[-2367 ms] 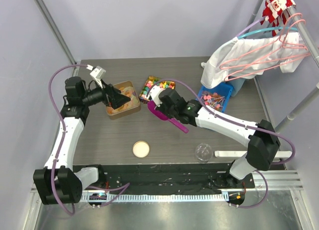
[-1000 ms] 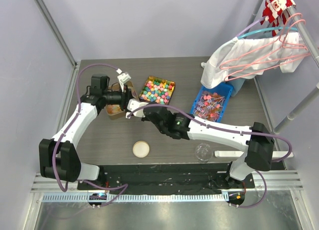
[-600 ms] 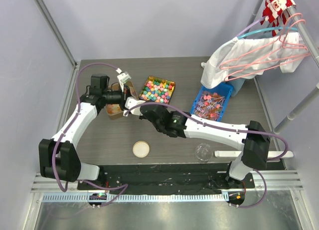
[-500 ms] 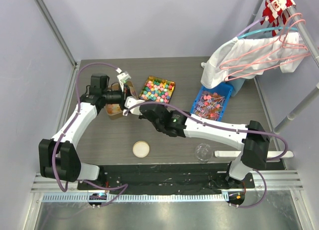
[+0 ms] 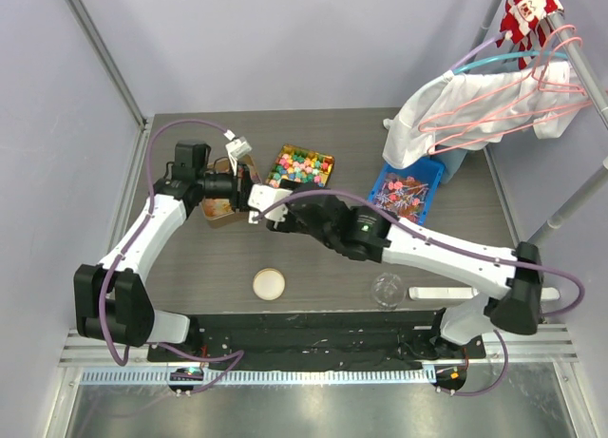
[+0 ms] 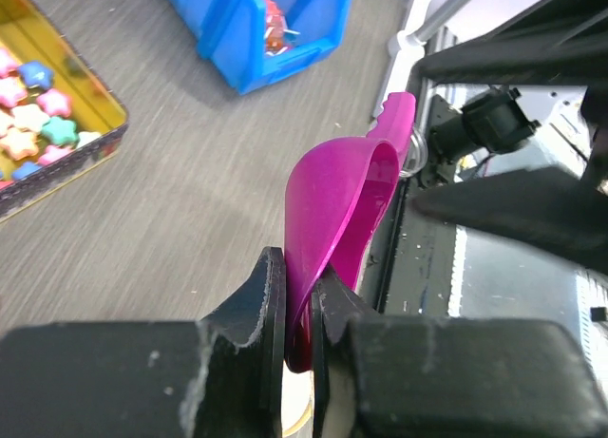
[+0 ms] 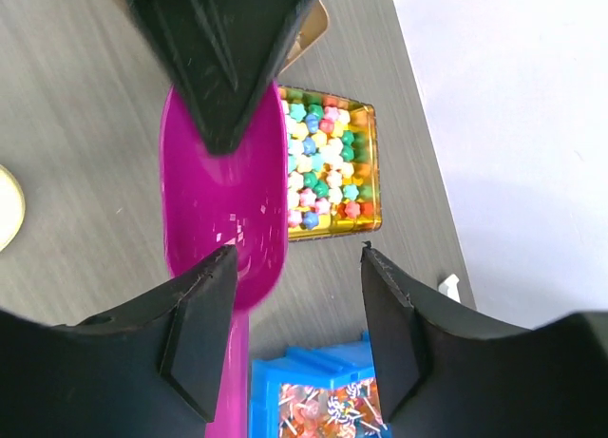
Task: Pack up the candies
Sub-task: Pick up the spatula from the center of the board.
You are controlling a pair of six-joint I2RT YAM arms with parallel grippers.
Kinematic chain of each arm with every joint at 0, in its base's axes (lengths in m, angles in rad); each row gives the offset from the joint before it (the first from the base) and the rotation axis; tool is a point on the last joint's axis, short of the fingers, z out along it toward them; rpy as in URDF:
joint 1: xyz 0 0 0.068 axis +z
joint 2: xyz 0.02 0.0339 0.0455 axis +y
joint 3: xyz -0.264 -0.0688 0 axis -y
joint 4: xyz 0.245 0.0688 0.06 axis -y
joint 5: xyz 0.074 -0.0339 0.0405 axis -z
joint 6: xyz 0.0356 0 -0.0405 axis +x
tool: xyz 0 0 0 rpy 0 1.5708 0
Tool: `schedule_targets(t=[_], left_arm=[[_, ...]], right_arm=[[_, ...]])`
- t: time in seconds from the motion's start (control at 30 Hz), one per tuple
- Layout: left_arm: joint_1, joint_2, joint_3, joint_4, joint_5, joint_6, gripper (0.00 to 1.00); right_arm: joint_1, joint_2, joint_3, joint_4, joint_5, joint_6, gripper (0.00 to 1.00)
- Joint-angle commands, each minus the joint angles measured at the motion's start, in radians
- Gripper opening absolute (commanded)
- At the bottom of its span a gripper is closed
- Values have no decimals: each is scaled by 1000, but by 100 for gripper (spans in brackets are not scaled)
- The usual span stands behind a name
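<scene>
A magenta plastic scoop is pinched by its bowl rim between my left gripper's shut jaws. In the right wrist view the scoop lies between my two grippers, its handle running down past my right gripper, whose fingers stand wide apart and hold nothing. From above, the left gripper hovers over the brown tin that holds the orange candies, which are mostly hidden under it. The right gripper is just right of it.
A gold tin of coloured star sweets and a blue bin of lollipops sit behind the right arm. A round cream lid and a clear jar stand near the front edge. White cloth on hangers is at the back right.
The right arm carried the scoop left to the left gripper. The left gripper turned and shut on the scoop's bowl. The right gripper has opened and drawn back a little.
</scene>
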Motion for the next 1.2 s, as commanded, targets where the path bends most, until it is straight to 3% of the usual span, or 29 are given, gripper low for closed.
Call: schedule_targets(t=[0.0,0.13,0.27,0.53,0.77,0.93,1.17], left_arm=[[6,-25,42,-12,90,-1,0],[11,-28,41,-20,79,4,0],[20,-28,45,-41,55,27,0],[75,-54,39,14,13,-22,0],[155,-88,4,121,-33,-137,0],[215,-108,-8,155,-33,-179,0],[229,-120,-15,170,-47,-183,0]], right_arm=[[-30,-148,-94,-17,-117,-16,59],[-51,-219,-159,-28,-159,-30,59],[-64,-310,-217,-141,-225,-87,58],[-259,-550,-394,-314,-358,-107,53],[-294,-560,-550,-420,-374,-102,49],[-311,-514,-615,-433,-383,-105,28],[-322,-483,-584,-540,-459,-112,15]])
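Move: The glass jar lies about 22 cm to the right of the open right gripper, 14 cm back and 23 cm below. At about that same depth, the blue lollipop box is some 29 cm right and 8 cm ahead of this gripper; the white lid is 13 cm back and 3 cm left. The left gripper already holds the spatula by its scoop; the gummy box sits about 9 cm ahead, 9 cm left and 20 cm below it. Swing the right gripper away from the spatula, some 22 cm to the right and 10 cm back, sinking steeply over the second half towards the glass jar; tip its fingers well down and narrow them from half open to nearly shut, clear of everything. Keep the left gripper's pinch on the scoop and, after a short pause, carry it left and forward about 8 cm, turning it counter-clockwise. ##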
